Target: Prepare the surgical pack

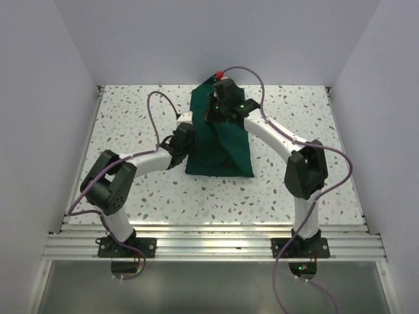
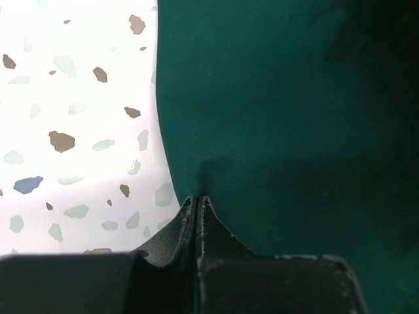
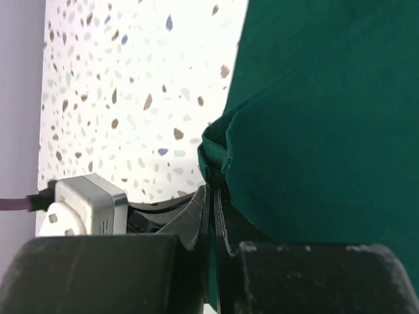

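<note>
The surgical pack (image 1: 219, 140) is a dark green fabric drape lying folded in the middle of the speckled table (image 1: 131, 124). My left gripper (image 1: 185, 140) is at the drape's left edge. In the left wrist view its fingertips (image 2: 198, 199) are pressed together on the hem of the green cloth (image 2: 281, 118). My right gripper (image 1: 220, 104) hangs over the far part of the drape. In the right wrist view it (image 3: 213, 194) is shut on a bunched fold of the cloth (image 3: 219, 154), with a strip of green showing between the pads.
White walls close the table in on the left, right and back. A small red thing (image 1: 220, 72) sits on my right gripper, at the end of its purple cable. A grey-white box (image 3: 85, 206) with a purple cable shows beside my right fingers. Purple cables (image 1: 157, 111) loop over both arms.
</note>
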Robot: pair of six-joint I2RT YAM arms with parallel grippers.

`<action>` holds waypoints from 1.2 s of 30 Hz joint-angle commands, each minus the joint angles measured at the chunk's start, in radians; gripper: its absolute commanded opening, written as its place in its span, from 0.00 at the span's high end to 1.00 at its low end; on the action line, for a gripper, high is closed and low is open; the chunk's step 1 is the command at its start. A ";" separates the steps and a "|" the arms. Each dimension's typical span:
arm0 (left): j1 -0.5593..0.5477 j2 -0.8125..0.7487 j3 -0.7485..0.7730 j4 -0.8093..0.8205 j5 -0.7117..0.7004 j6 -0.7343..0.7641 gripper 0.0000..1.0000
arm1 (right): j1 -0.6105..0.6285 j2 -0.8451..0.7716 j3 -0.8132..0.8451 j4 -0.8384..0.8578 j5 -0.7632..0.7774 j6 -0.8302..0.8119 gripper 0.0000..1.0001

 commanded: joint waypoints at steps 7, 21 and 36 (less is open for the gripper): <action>0.007 -0.028 -0.052 0.012 -0.006 0.003 1.00 | 0.067 0.159 0.111 0.094 -0.096 0.081 1.00; 0.001 -0.040 -0.069 0.046 0.009 0.020 1.00 | 0.078 0.341 0.187 0.179 -0.173 0.130 1.00; -0.009 -0.071 -0.097 0.074 0.017 0.020 1.00 | 0.083 0.407 0.230 0.203 -0.219 0.144 0.71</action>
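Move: The right hand, holding the drape's right-hand corner, is bound for the folded drape's left edge, about 10 cm to its left, 1 cm ahead and 14 cm below. The left fingertips sit about 11 cm left of it and 3 cm back; the drape's far corner is some 19 cm straight ahead, 12 cm lower. From the left hand, that edge spot is about 4 cm ahead and 1 cm right, at its height. Right hand lowers the held corner 13 cm and left 10 cm beside the pinning left fingertips, then part-opens. ##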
